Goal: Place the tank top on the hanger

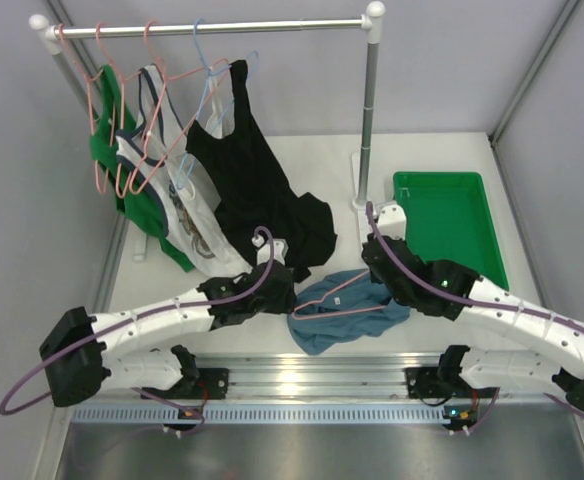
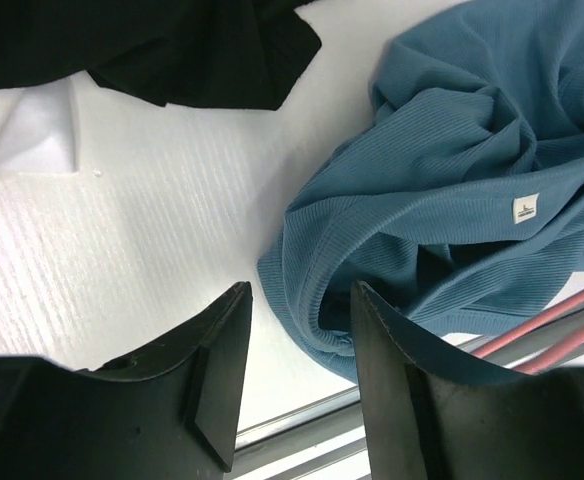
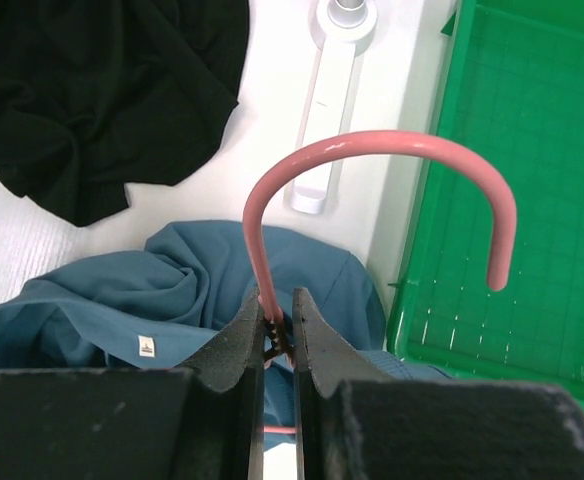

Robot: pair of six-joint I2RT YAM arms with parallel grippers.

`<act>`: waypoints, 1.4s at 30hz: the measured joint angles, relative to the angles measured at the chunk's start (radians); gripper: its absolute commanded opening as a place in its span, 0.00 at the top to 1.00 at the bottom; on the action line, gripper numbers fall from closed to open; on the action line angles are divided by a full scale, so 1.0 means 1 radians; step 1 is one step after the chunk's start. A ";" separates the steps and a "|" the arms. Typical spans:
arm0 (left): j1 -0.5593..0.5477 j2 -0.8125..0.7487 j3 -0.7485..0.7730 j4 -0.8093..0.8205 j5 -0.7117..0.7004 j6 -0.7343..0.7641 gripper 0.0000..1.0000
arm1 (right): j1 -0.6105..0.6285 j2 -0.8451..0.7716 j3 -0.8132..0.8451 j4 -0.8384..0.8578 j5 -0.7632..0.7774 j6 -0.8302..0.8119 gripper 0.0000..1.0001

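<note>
The dusty blue tank top (image 1: 322, 335) lies crumpled on the table between the two arms, its small white label (image 2: 525, 208) facing up. The pink wire hanger (image 3: 372, 145) rests over it. My right gripper (image 3: 278, 310) is shut on the hanger's neck just below the hook, and the hook arches toward the green tray. The hanger's lower bar runs over the tank top's middle. My left gripper (image 2: 300, 300) is open just above the table, with a rolled edge of the tank top (image 2: 322, 320) against its right finger.
A green tray (image 1: 442, 215) sits at the right. The clothes rack's pole (image 1: 370, 120) and white base (image 3: 322, 110) stand behind the tank top. A black top (image 1: 262, 190), a green top (image 1: 107, 150), a printed white top and spare hangers hang at the back left.
</note>
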 measured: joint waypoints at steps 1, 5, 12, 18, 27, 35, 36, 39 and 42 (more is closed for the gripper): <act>0.001 0.009 0.000 0.003 0.006 0.000 0.51 | 0.000 0.000 0.000 -0.001 0.000 0.000 1.00; 0.002 0.037 0.000 0.011 0.037 -0.004 0.53 | 0.000 0.000 0.000 -0.009 0.000 0.000 1.00; 0.005 0.047 -0.010 0.028 0.069 -0.016 0.73 | 0.000 0.000 0.000 -0.018 0.007 0.006 1.00; 0.005 0.039 -0.013 0.026 0.081 -0.016 0.97 | 0.000 0.000 0.013 -0.023 0.037 0.025 1.00; 0.005 -0.018 -0.013 -0.012 0.093 -0.015 1.00 | 0.000 0.024 0.026 -0.023 0.098 0.053 1.00; 0.005 -0.105 -0.011 -0.036 0.097 0.003 1.00 | 0.002 0.048 0.026 -0.023 0.124 0.072 1.00; 0.005 -0.109 -0.008 -0.043 0.100 0.008 1.00 | 0.002 0.050 0.026 -0.023 0.128 0.072 1.00; 0.005 -0.109 0.017 -0.064 0.099 0.029 1.00 | 0.007 0.061 0.032 -0.026 0.138 0.072 1.00; 0.005 -0.106 0.071 -0.090 0.087 0.062 1.00 | 0.018 0.075 0.052 -0.027 0.147 0.068 1.00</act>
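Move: The left gripper hovers half open over the tank top's left edge, which is about 1 cm back, 1 cm to its right and 2 cm below. The hanger's left corner is about 3 cm back and 1 cm right, near hand height; the black top's hem tip lies roughly 7 cm ahead, 3 cm right and 4 cm below. From the right hand, that edge is some 17 cm left, 5 cm back and 13 cm below. Bring the left gripper slightly down, back and to the right onto the tank top's left edge, shut the fingers to pinch the fabric, then lift it about 5 cm. Meanwhile keep the right grip on the hanger and the fabric, easing that hand just over 1 cm forward and slightly right with a clockwise turn of some 5 to 10 degrees, so the hanger's left corner swings forward towards the pinched edge. ##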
